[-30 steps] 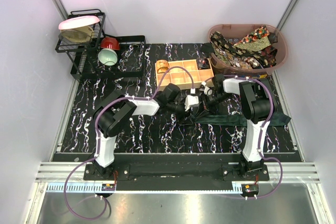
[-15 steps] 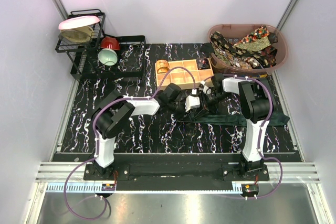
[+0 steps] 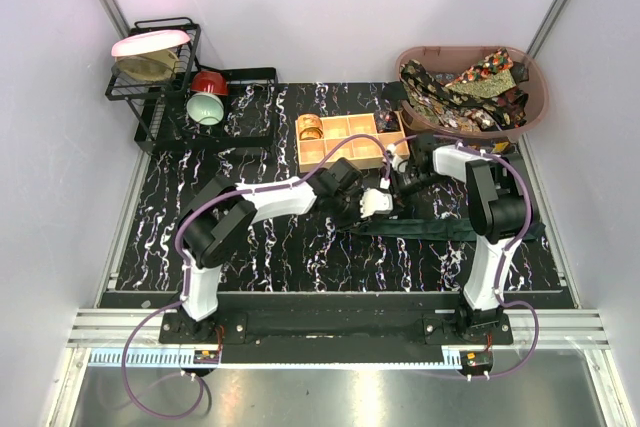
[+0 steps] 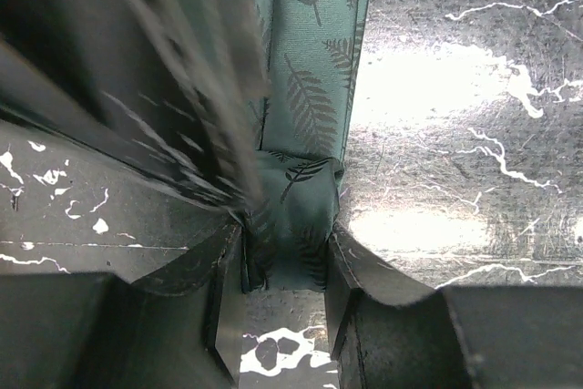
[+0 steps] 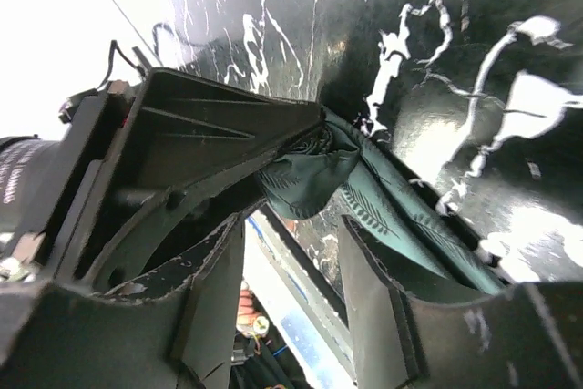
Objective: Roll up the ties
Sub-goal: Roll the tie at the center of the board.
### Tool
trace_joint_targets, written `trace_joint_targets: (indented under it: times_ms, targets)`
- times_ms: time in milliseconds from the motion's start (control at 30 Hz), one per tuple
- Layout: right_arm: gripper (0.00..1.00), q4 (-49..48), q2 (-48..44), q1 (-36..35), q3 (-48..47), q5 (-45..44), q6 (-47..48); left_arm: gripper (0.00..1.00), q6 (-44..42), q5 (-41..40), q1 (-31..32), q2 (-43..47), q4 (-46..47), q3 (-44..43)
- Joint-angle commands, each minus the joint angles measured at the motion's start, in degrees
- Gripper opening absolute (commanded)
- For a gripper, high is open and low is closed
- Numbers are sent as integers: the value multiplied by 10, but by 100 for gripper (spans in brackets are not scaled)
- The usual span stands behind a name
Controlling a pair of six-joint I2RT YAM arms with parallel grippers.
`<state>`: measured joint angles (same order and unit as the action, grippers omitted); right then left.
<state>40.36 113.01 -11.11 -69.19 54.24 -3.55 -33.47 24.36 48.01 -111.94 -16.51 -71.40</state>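
Observation:
The dark green tie (image 3: 460,230) with a leaf print lies across the right half of the table. My left gripper (image 3: 378,201) is shut on its folded left end, which shows pinched between the fingers in the left wrist view (image 4: 291,225). My right gripper (image 3: 398,179) sits just behind it with its jaws apart. In the right wrist view the folded end (image 5: 305,179) hangs just beyond the right gripper (image 5: 293,225), and the tie's length runs past one finger. The patterned ties (image 3: 470,87) are heaped in the basket at the back right.
The brown basket (image 3: 540,97) stands at the back right. A tan wooden box (image 3: 345,152) with compartments sits just behind both grippers. A black dish rack (image 3: 160,72) with a plate and bowls (image 3: 205,107) stands at the back left.
My left gripper has moved right with the tie's end, closer to the right gripper. The right gripper has shifted slightly back and right. The tie's left end has drawn in to the right.

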Motion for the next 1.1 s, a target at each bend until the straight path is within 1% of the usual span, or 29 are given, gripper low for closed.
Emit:
trace_joint_targets:
  times_ms: [0, 133, 200, 267, 300, 333, 433, 533, 567, 633, 667, 733, 767, 800, 867, 900, 933, 1000, 1033, 1067]
  targets:
    - [50, -43, -4, -22, 17, 20, -22, 30, -18, -47, 5, -34, -77, -18]
    - [48, -68, 5, -36, 28, -5, -33, 31, -14, -46, 9, -39, -78, -21]
    - [40, -70, 9, -37, 27, -11, -37, 30, -14, -47, 10, -40, -79, -22]
    - [25, -69, 15, -37, 27, -19, -35, 31, -12, -48, 10, -41, -78, -22]
    - [7, -69, 17, -37, 28, -26, -34, 31, -12, -48, 10, -42, -79, -23]
    - [1, -62, 19, -37, 29, -31, -30, 32, -12, -48, 10, -43, -79, -23]
    - [0, -43, 28, -36, 28, -47, -16, 34, -5, -48, 9, -43, -77, -24]
    - [0, -44, 24, -33, 34, -90, -16, 43, 6, -48, 9, -39, -70, -23]
    - [0, -43, 25, -31, 34, -99, -16, 51, 11, -44, 8, -36, -63, -23]
    - [0, -42, 29, -25, 36, -118, -18, 56, 24, -33, 1, -19, -51, -18]
    - [0, -42, 31, -23, 38, -124, -17, 61, 29, -15, -3, -11, -40, -16]
    - [0, -41, 35, -20, 41, -141, -17, 69, 51, 6, -18, 14, -28, -18]
    - [0, -43, 37, -21, 41, -149, -18, 73, 61, 36, -24, 23, -20, -23]
    - [0, -43, 38, -21, 42, -156, -20, 85, 85, 46, -34, 44, -11, -23]
    - [0, -43, 39, -20, 42, -164, -22, 99, 104, 53, -42, 69, 24, -18]
    - [0, -43, 41, -20, 41, -165, -22, 99, 111, 54, -48, 100, 39, 0]
    - [0, -43, 41, -19, 41, -171, -22, 99, 122, 54, -51, 116, 77, 12]
    - [0, -44, 42, -20, 37, -171, -22, 99, 126, 51, -55, 162, 103, 45]
    - [0, -43, 43, -20, 37, -174, -22, 99, 136, 45, -56, 179, 144, 58]
    - [0, -44, 42, -20, 37, -175, -21, 99, 144, 26, -56, 196, 163, 78]
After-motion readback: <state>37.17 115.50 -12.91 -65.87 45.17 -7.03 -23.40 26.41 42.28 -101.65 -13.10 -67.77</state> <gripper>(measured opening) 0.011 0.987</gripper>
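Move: The left hand already holds the rolled end of the tie between its fingertips, the tie roll at its hand point. From the right hand, open and hovering, the tie roll lies about 4 cm to the left, 2 cm back and 3 cm below, while the middle of the flat tail is some 18 cm to the right, 2 cm back and 5 cm below. The divided tray stands about 19 cm straight ahead of the left hand. While the left hand stays put, gripping the tie roll, the right hand sinks about 2 cm as it eases left and slightly back to the roll, shuts its fingers on the roll's right-hand edge, then carries it about 2.5 cm right and as far down to the board, tipping some 10 degrees. As that pull begins the left fingers spread wide and let go, and the left hand lifts away about 6 cm, drifting forward and left towards the tray. ##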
